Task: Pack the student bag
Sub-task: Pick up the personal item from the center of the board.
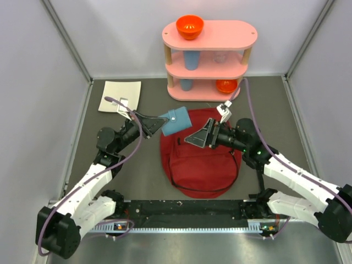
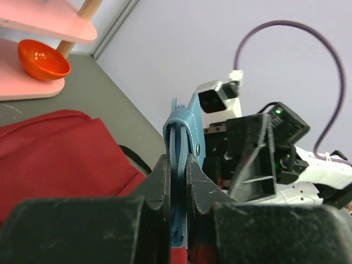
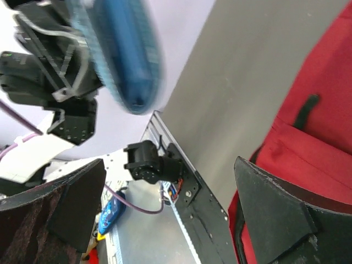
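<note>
The student bag (image 1: 201, 165) is a dark-red backpack lying flat on the table's middle, also showing in the left wrist view (image 2: 55, 159) and the right wrist view (image 3: 313, 137). A blue snap-button pouch (image 1: 175, 122) hangs in the air over the bag's far left edge. My left gripper (image 1: 159, 124) is shut on the pouch, and the pouch's edge (image 2: 184, 132) stands pinched between its fingers (image 2: 176, 165). My right gripper (image 1: 192, 136) hovers above the bag, just right of the pouch. Its jaws (image 3: 169, 165) stand wide open and hold nothing. The pouch (image 3: 124, 55) looks blurred there.
A pink three-tier shelf (image 1: 209, 55) stands at the back. It carries an orange bowl (image 1: 190, 26) on top, a blue cup and a clear one in the middle and another orange bowl (image 1: 226, 86) at the bottom. A white sheet (image 1: 120, 96) lies back left. Walls close in on both sides.
</note>
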### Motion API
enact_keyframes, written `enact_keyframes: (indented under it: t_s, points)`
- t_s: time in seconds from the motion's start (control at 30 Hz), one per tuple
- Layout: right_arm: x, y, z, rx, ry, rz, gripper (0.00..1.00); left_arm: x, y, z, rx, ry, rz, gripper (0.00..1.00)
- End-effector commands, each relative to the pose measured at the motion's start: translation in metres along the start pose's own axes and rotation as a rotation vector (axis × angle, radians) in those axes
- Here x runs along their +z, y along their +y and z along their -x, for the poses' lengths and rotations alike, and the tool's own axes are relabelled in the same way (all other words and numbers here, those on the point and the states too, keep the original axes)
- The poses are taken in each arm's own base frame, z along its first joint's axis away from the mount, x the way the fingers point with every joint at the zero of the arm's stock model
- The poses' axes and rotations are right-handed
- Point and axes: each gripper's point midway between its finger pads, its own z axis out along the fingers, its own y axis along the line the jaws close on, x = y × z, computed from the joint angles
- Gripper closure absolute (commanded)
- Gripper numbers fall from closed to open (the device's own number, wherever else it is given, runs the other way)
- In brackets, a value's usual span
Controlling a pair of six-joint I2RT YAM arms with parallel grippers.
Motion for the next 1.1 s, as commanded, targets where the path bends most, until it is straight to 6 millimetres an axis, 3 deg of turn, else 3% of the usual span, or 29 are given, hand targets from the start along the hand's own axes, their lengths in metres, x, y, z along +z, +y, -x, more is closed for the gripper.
enact_keyframes:
  t_s: [0.0, 0.3, 0.47, 0.67, 0.7, 0.77, 0.83, 0.87, 0.9, 1.0, 1.03, 1.07]
  points:
    - [-0.002, 0.058, 0.028, -0.099, -0.100, 0.199, 0.01, 0.006, 0.011, 0.005, 0.024, -0.057, 0.079, 1.00]
    - [0.019, 0.059, 0.044, -0.084, -0.136, 0.220, 0.02, 0.013, -0.007, -0.014, -0.028, -0.014, 0.024, 1.00]
    - [0.024, 0.071, 0.057, -0.106, -0.174, 0.288, 0.12, 0.008, -0.007, -0.024, -0.054, -0.011, 0.025, 1.00]
    - [0.023, 0.076, 0.055, -0.088, -0.171, 0.347, 0.52, 0.006, -0.001, -0.029, -0.067, -0.006, 0.047, 1.00]
    - [0.022, 0.073, 0.052, -0.081, -0.169, 0.344, 0.65, 0.006, -0.001, -0.029, -0.064, -0.006, 0.047, 1.00]
    - [0.022, 0.070, 0.050, -0.077, -0.162, 0.333, 0.83, 0.006, -0.001, -0.029, -0.063, -0.001, 0.047, 1.00]
    - [0.021, 0.067, 0.048, -0.074, -0.154, 0.320, 0.87, 0.007, 0.000, -0.029, -0.064, 0.001, 0.047, 0.99]
    - [0.022, 0.065, 0.047, -0.077, -0.152, 0.310, 0.96, 0.008, 0.000, -0.030, -0.060, 0.006, 0.045, 0.92]
    - [0.020, 0.065, 0.048, -0.094, -0.159, 0.304, 0.98, 0.008, 0.001, -0.031, -0.060, 0.011, 0.048, 0.71]
    - [0.019, 0.043, 0.050, -0.100, -0.174, 0.182, 1.00, 0.009, 0.001, -0.029, -0.030, 0.016, 0.057, 0.35]
    - [0.012, 0.038, 0.062, -0.101, -0.236, 0.128, 1.00, 0.009, 0.003, -0.030, -0.027, 0.034, 0.077, 0.21]
    - [0.009, 0.017, 0.057, -0.076, -0.220, 0.027, 1.00, 0.009, 0.006, -0.031, 0.008, 0.045, 0.088, 0.12]
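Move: The right hand, wide open and empty, has the blue personal item about 7 cm to its left, 4 cm farther out and some 8 cm above. The left hand still pinches that item, whose middle lies about 4 cm to this hand's right and 1 cm ahead, level with it. The red bag's middle is roughly 22 cm below the right hand, 3 cm to its right and 1 cm ahead. The white pad lies some 19 cm ahead, 20 cm left and 33 cm below the left hand. The right fingers close on the free end of the blue personal item and pinch it, after that hand rises about 5 cm while going left and forward some 3 cm each, its fingertips tilting up. The left hand brings the item about 3 cm down and 2 cm to the right to meet them, then opens and lets go once the right has its grip. ##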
